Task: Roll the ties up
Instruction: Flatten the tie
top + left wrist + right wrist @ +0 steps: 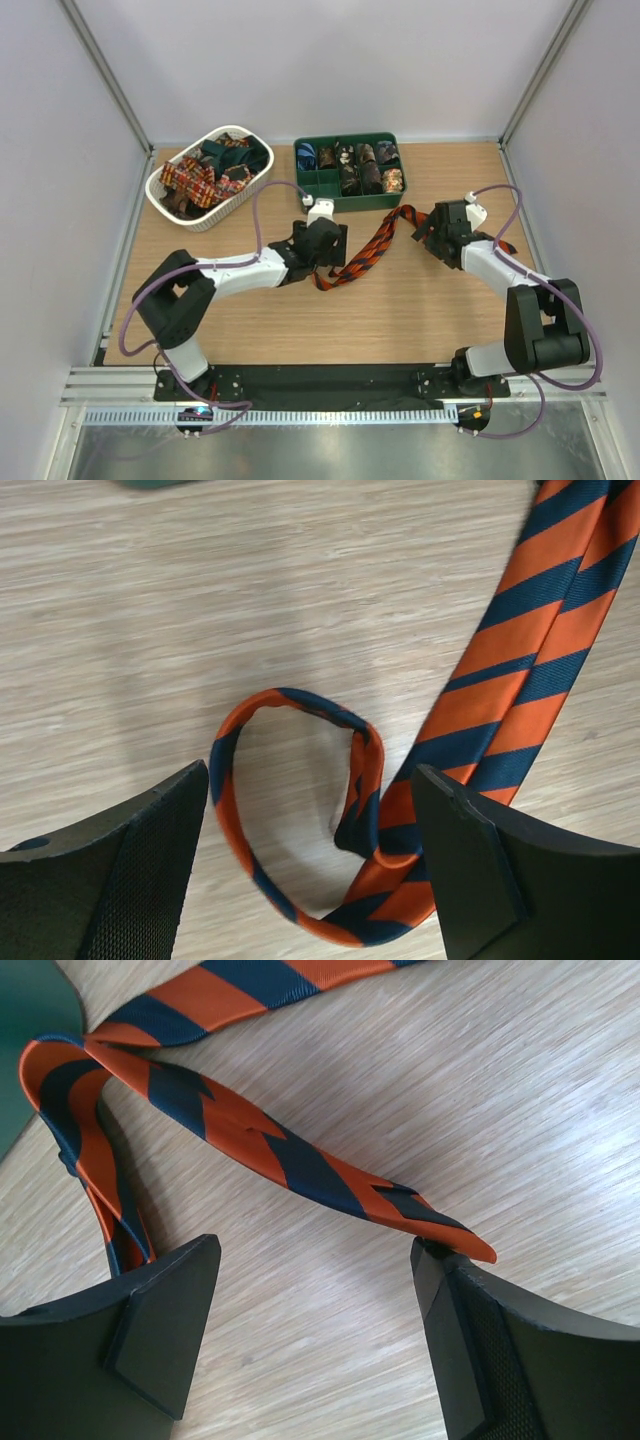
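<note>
The orange-and-dark-striped tie (372, 250) lies slanted on the table between my two grippers. In the left wrist view the tie (520, 650) ends in a loose open loop (235, 830) standing on edge on the wood. My left gripper (310, 865) is open, with the loop between its fingers and the right finger (500, 880) over the tie's band. In the right wrist view the tie (250, 1130) is folded back on itself, and its pointed tip (455, 1235) rests against my right finger. My right gripper (315, 1335) is open with bare wood between its fingers.
A white slotted basket (154, 186) at the back left holds several loose ties, red plaid and dark green among them. A green compartment tray (345, 205) at the back middle holds several rolled ties; its edge shows in the right wrist view (25, 1030). Grey walls enclose the table.
</note>
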Available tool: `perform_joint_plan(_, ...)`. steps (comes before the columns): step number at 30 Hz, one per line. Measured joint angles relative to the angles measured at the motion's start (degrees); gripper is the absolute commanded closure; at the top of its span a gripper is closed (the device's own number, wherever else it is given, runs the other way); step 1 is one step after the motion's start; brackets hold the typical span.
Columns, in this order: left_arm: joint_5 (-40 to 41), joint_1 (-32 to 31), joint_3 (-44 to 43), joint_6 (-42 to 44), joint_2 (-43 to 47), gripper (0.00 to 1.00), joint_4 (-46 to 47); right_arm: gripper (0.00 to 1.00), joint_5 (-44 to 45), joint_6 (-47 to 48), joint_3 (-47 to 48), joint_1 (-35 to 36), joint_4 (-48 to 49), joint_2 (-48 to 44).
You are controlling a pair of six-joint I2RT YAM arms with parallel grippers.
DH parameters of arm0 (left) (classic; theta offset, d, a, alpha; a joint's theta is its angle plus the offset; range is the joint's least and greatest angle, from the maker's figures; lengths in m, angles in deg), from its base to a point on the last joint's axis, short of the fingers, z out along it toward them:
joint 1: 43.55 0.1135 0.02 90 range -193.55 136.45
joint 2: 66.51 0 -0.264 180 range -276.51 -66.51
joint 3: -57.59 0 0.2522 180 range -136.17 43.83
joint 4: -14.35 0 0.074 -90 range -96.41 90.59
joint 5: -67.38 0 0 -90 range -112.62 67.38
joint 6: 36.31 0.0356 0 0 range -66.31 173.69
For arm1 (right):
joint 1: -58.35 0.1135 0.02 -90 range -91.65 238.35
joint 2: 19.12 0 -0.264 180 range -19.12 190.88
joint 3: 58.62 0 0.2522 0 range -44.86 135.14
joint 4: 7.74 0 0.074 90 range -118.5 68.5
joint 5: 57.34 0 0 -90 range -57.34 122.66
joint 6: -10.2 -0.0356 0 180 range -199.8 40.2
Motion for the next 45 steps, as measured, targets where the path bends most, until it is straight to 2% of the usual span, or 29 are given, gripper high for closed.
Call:
perform_joint_plan(2,-0.55,0.02,-1.92,0.35,-1.92,0.18,-0.33,0.15,0.72,0.37,-0.20,0.00,0.44,-0.33)
perform_joint_plan(8,-0.74,0.33,-8.94,2.80,-8.22,0.28,-2.78,0.15,1.33,1.70,-0.35,0.00,0.48,-1.07)
perform_joint_plan(13,-1.16,0.44,-9.25,4.22,-8.31,0.32,-5.07,0.15,1.81,2.69,-0.46,-0.02,0.72,-1.55)
perform_joint_plan(20,-4.42,0.44,-9.25,1.97,-6.54,0.36,-6.56,0.15,1.86,2.91,-0.46,-0.02,1.09,-1.55)
perform_joint_plan(26,-7.32,1.14,-10.40,-1.11,-7.93,0.47,-6.95,0.15,1.90,2.93,-0.46,-0.02,1.53,-1.55)
perform_joint_plan(31,-9.60,3.15,-10.75,-3.08,-9.53,0.52,-7.02,0.15,1.97,2.95,-0.46,-0.24,1.73,-1.55)
perform_joint_plan(34,-11.19,4.48,-12.11,-4.02,-11.34,0.62,-7.76,0.15,1.97,2.95,-0.46,-0.37,1.73,-1.55)
perform_joint_plan(39,-12.83,5.99,-14.97,-4.48,-15.19,1.00,-7.72,0.16,1.95,2.95,-0.46,-0.55,1.95,-1.53)
perform_joint_plan(43,-13.25,6.49,-13.81,-3.82,-15.04,1.00,-6.62,0.15,1.95,3.19,-0.46,-0.72,2.40,-1.49)
perform_joint_plan(45,-13.16,6.54,-10.23,-3.26,-12.98,1.00,-3.54,0.16,1.86,3.41,-0.46,-0.85,2.95,-1.11)
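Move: The tie's curled narrow end lies just beyond the left hand, about 3 cm ahead, 2 cm to its right and 5 cm below the open fingers. The tie's broad part runs on from there, its middle some 14 cm to this hand's right and 6 cm ahead. The green box stands about 22 cm ahead and 8 cm right. From the right hand the curled end is roughly 28 cm to the left and level with it, some 3 cm lower. The tie's curled end is what the left hand sinks to: a short push forward and right, a small draw back, then down and forward again, about 5 cm lower in all, fingertips tipping some 10 degrees further down. The wide-open fingers shut completely, most quickly at the end, pinching the curl's narrow strip. ##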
